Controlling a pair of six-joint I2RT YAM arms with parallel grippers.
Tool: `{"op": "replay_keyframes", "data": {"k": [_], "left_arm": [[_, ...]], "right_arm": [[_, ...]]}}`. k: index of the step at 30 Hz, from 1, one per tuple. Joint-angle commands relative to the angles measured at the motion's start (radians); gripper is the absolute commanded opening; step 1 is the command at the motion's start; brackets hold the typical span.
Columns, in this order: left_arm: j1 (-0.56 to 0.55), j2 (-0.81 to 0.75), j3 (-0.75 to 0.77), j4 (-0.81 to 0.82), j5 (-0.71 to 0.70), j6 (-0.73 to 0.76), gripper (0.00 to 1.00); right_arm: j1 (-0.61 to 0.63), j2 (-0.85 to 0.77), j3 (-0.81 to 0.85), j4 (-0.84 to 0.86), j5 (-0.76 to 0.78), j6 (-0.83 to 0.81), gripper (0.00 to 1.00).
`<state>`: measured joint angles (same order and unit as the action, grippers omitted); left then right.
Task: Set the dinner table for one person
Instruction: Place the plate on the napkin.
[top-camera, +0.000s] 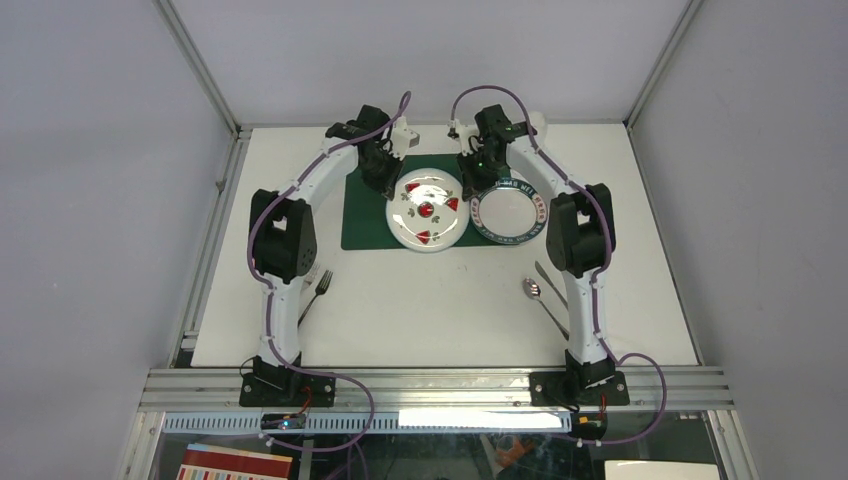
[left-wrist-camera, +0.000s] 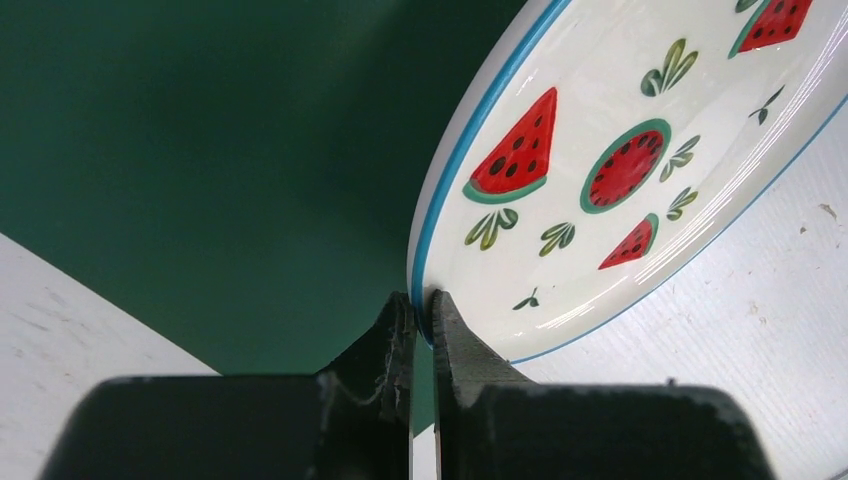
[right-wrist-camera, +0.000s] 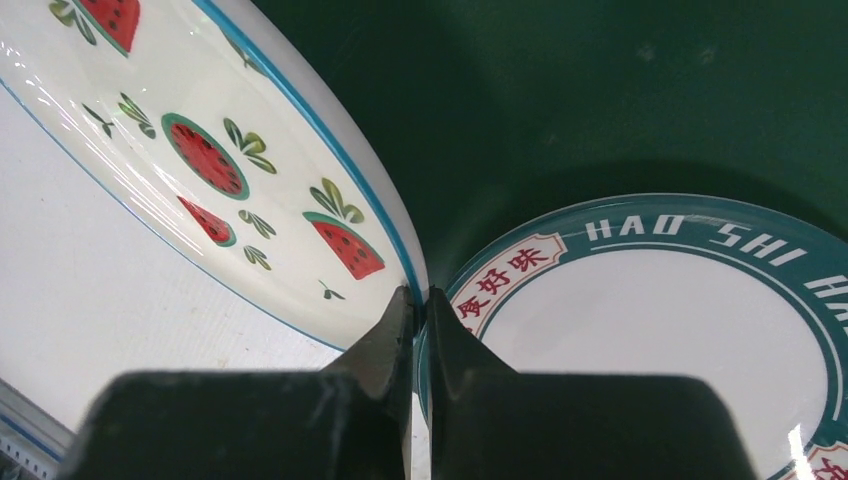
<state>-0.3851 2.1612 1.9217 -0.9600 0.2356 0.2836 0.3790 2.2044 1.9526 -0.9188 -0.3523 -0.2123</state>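
The watermelon plate (top-camera: 427, 212) hangs between both arms, over the front edge of the dark green placemat (top-camera: 365, 215) on the white dinner table (top-camera: 440, 320). My left gripper (left-wrist-camera: 422, 305) is shut on the blue rim of the watermelon plate (left-wrist-camera: 620, 160), on its left side. On the opposite side, the right gripper (right-wrist-camera: 420, 298) is shut on the rim of the same plate (right-wrist-camera: 200, 160). In both wrist views a dark shadow lies on the mat under the rim. A teal-rimmed plate (right-wrist-camera: 680, 330) with lettering sits just right of it.
A fork (top-camera: 318, 290) lies on the table at the near left, beside the left arm. A spoon (top-camera: 540, 298) and a knife (top-camera: 550, 283) lie at the near right, by the right arm. The teal-rimmed plate (top-camera: 510, 212) rests partly on the placemat's right edge.
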Motion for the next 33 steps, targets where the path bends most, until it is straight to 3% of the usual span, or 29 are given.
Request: {"op": "replay_keyframes", "data": {"k": [1,14,29,32,33], "left_arm": [[-0.024,0.024,0.085,0.088,0.069,0.025,0.00],[-0.018,0.078,0.161,0.095,0.044,0.031,0.00],[-0.018,0.245,0.172,0.128,-0.039,0.027,0.00],[-0.018,0.249,0.156,0.135,-0.034,0.024,0.10],[-0.018,0.245,0.147,0.141,-0.031,0.024,0.18]], "right_arm": [[0.031,0.007,0.079,0.147,-0.075,-0.008,0.00],[0.024,0.030,0.090,0.230,-0.036,0.006,0.00],[0.024,0.194,0.164,0.231,0.008,-0.016,0.00],[0.023,0.200,0.155,0.240,0.019,-0.018,0.00],[0.023,0.201,0.152,0.243,0.028,-0.020,0.06]]}}
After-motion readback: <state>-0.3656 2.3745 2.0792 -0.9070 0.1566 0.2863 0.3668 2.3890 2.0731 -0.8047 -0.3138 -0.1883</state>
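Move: The two hands hold the watermelon plate by opposite rims. The napkin's middle lies about 5 cm ahead of each hand and 7 cm below, some 9 cm to the left hand's right and 8 cm to the right hand's left. From the right hand, the green-rimmed plate is 3 cm ahead and 10 cm right, the glass about 16 cm ahead and 14 cm right. From the left hand, the fork lies some 17 cm back and 16 cm left. Both hands keep the watermelon plate's rim pinched between them and set it down onto the napkin, travelling forward about 5 cm and sinking about as much. They ease forward with a slight dip, pause briefly, then go on forward and more steeply down; the wrists barely turn. At the very end the left fingers just begin to loosen, while the right fingers stay closed. ##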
